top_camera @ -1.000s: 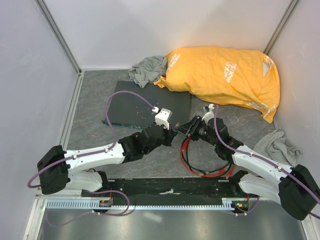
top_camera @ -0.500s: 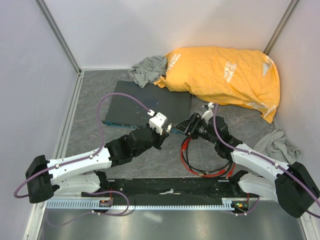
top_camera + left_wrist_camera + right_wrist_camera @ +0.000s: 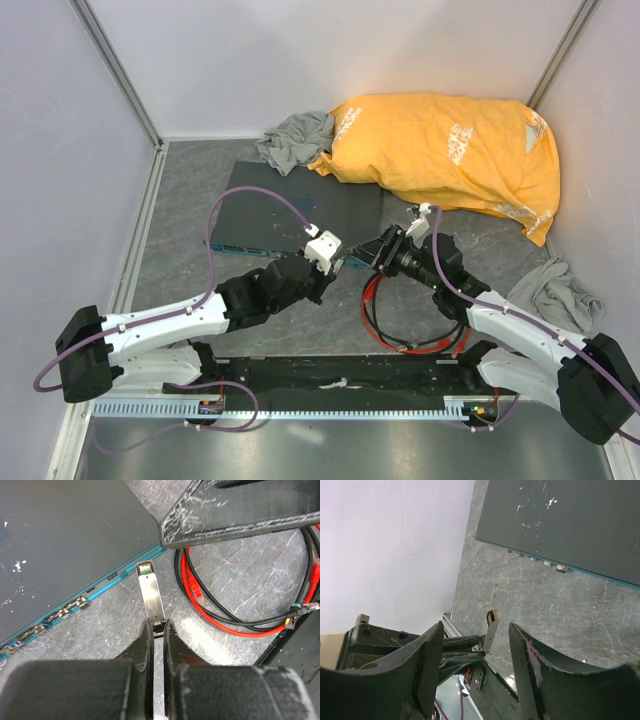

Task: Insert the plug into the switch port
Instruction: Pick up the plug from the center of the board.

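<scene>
My left gripper (image 3: 157,624) is shut on the plug (image 3: 151,595), a slim silver metal connector. It points its open end at the blue-green front edge (image 3: 65,612) of the switch (image 3: 60,540) and is held well above it. The edge carries a row of small ports; I cannot tell which the plug faces. From above, the left gripper (image 3: 335,262) sits at the right end of the dark grey switch (image 3: 290,205). My right gripper (image 3: 375,255) faces it, open. In the right wrist view the plug (image 3: 491,627) stands free between the spread right fingers (image 3: 432,655), touching neither.
A coil of red and black cables (image 3: 400,320) lies right of the plug, one red connector (image 3: 194,586) loose on the floor. An orange bag (image 3: 450,150) and a grey cloth (image 3: 295,138) lie behind the switch. Another cloth (image 3: 555,290) lies at the right wall.
My right gripper has opened and let go of the plug, which now stays in the left gripper alone. The left arm pulled back a little and swung the plug toward the switch edge.
</scene>
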Motion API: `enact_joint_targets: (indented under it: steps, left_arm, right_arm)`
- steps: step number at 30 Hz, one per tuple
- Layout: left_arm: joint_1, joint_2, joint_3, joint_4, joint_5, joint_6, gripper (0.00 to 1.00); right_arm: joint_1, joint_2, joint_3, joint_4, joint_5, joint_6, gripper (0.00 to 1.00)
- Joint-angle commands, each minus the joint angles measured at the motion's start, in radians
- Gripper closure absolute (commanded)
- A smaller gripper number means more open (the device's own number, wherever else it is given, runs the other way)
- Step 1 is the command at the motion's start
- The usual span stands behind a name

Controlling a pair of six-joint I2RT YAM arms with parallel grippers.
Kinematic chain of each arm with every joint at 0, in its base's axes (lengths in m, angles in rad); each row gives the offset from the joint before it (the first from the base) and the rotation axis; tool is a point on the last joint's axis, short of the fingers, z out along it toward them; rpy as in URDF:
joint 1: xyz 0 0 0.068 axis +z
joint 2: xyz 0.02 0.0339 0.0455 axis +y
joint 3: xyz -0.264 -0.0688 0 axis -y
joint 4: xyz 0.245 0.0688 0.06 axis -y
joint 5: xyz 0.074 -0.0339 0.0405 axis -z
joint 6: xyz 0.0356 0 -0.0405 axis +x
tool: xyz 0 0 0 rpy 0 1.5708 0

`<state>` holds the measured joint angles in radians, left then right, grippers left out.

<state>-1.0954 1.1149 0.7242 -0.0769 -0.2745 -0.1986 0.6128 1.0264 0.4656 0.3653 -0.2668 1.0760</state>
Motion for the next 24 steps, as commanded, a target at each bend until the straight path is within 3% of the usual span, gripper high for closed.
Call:
enact_joint_targets:
  steps: [1, 9, 12, 15, 17, 24]
  left_arm:
    - [-0.003, -0.013, 0.049, 0.011, 0.026, 0.048, 0.98]
    - [-0.003, -0.009, 0.05, 0.032, 0.066, 0.054, 0.98]
    - [-0.003, -0.004, 0.053, 0.037, 0.072, 0.059, 0.98]
    - [-0.003, -0.003, 0.047, 0.043, 0.067, 0.062, 0.98]
    - [-0.003, -0.006, 0.043, 0.048, 0.058, 0.057, 0.98]
    - [-0.003, -0.038, -0.04, 0.072, 0.011, -0.039, 0.95]
  right_arm:
    - [-0.001, 0.023, 0.016, 0.014, -0.005, -0.024, 0.38]
    - [0.002, 0.132, -0.01, 0.153, -0.092, 0.045, 0.43]
    - [0.002, 0.15, -0.016, 0.187, -0.107, 0.067, 0.58]
    - [0.002, 0.162, -0.021, 0.217, -0.121, 0.097, 0.88]
    - [-0.001, 0.161, -0.024, 0.221, -0.114, 0.119, 0.99]
    - [-0.039, 0.103, -0.059, 0.265, -0.089, 0.206, 1.0]
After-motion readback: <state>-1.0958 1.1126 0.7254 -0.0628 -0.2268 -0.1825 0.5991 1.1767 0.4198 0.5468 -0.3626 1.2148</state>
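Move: The plug is still held up by its tail in the left fingers; its middle lies about 2 cm ahead, 1 cm right and 1 cm above that hand. From the open right hand it is some 3 cm to the left, level ahead, and 3 cm below. The switch board's middle lies roughly 14 cm left, 8 cm ahead and 15 cm below the right hand; the cable coil is 14 cm back, 13 cm right and 16 cm below. The right hand sinks about 2.5 cm, edging left, and pinches the free end of the left-held plug. ##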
